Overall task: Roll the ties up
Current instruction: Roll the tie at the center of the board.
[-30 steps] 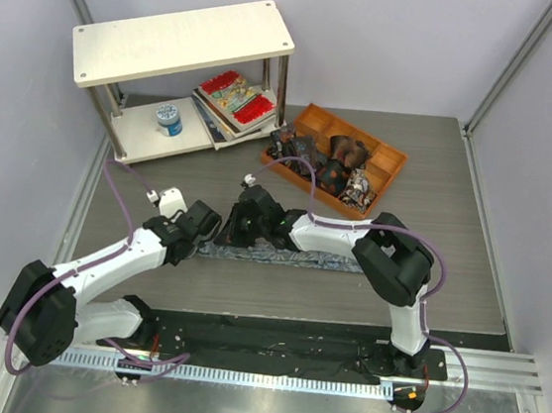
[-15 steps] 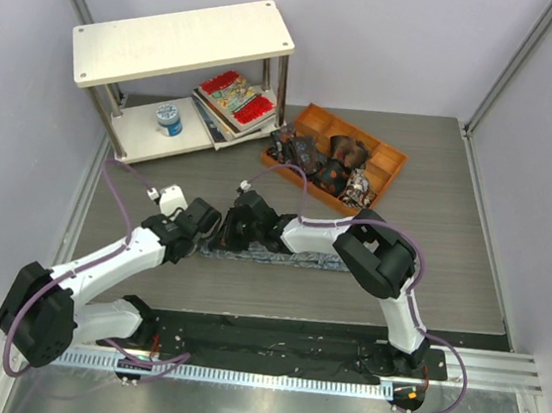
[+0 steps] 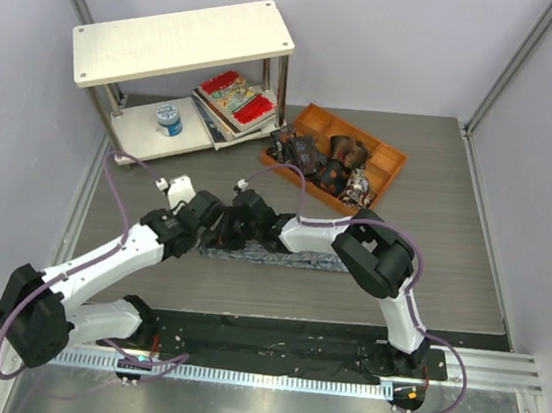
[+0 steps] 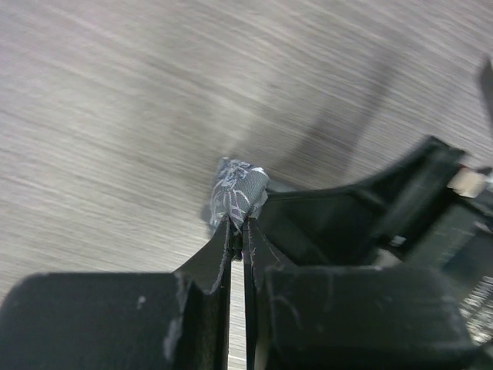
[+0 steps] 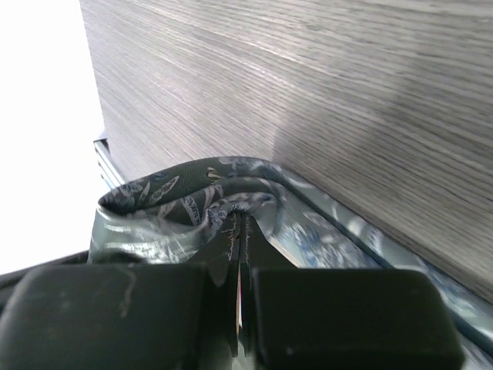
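One long grey-blue tie lies flat across the middle of the table, its left end gathered up between my two grippers. My left gripper is shut on that bunched end; in the left wrist view the speckled fabric sticks out past the fingertips of the left gripper. My right gripper sits right beside it. In the right wrist view the right gripper is shut on a fold of the tie. Small dark rolled ties sit in the orange tray.
The orange tray stands at the back right. A white two-level shelf stands at the back left, with red-patterned books and a blue-and-white round tin on its lower level. Grey walls close in both sides.
My left gripper has shifted right and back, closer to the right gripper. The right arm's elbow has swung left, and the flat stretch of tie has grown slightly shorter.
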Tool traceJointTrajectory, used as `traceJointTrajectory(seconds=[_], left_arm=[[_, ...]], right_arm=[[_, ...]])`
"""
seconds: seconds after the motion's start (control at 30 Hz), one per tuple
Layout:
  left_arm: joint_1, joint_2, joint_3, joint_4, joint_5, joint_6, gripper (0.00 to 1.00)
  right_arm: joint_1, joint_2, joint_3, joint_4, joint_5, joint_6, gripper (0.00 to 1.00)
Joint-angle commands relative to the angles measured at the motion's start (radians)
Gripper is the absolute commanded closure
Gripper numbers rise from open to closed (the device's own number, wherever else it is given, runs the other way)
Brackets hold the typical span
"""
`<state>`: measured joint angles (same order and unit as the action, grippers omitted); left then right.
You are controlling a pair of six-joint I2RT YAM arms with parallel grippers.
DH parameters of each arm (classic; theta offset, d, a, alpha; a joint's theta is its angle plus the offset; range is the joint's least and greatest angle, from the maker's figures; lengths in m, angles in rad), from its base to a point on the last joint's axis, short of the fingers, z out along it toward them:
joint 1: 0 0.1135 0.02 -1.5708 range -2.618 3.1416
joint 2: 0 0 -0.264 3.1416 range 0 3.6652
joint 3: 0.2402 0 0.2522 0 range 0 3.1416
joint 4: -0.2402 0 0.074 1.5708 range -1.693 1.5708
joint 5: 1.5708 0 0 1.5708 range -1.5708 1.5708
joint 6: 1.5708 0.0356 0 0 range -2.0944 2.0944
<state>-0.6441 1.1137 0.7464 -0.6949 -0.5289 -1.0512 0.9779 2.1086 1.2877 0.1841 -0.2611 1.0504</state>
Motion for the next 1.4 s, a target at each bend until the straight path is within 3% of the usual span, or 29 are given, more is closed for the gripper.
traceJointTrajectory(seconds=[0.0, 0.57, 1.03, 1.23, 1.37], left_arm=[[-0.046, 0.047, 0.07, 0.011, 0.003, 0.02, 1.0], [-0.15, 0.179, 0.059, 0.066, -0.045, -0.059, 1.0], [-0.183, 0.265, 0.068, 0.144, -0.056, -0.064, 0.95], [-0.206, 0.287, 0.084, 0.163, -0.063, -0.056, 0.79], [-0.209, 0.265, 0.085, 0.163, -0.059, -0.047, 0.63]], right_arm=[[0.001, -0.012, 0.024, 0.071, -0.023, 0.013, 0.99], [-0.08, -0.136, -0.182, 0.153, -0.069, 0.056, 0.99], [-0.152, -0.363, -0.303, -0.063, 0.029, -0.024, 0.99], [-0.179, -0.414, -0.341, -0.083, 0.046, -0.036, 0.99], [-0.183, -0.421, -0.343, -0.087, 0.052, -0.043, 0.99]])
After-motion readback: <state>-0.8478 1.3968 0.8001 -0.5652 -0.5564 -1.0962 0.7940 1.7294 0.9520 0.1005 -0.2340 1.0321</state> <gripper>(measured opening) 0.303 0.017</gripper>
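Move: The left hand already pinches the raised folded end of the tie; the flat strip it is to be laid on lies about 7 cm to its right, level front to back, and 5 cm below. The closed right fingertips are at the fold, with that same landing spot some 5 cm to their right and 2 cm below. The orange box stands roughly 24 cm right of the left hand and 20 cm farther out. Still pinching the tie's end, the left hand carries the fold over to the right about 7 cm while sinking some 4 cm onto the strip, and its fingers start to part at the finish. The right hand, fingers shut, begins at the fold, dips, then rises clear and draws off about 12 cm right along the tie, drifting slightly forward. ##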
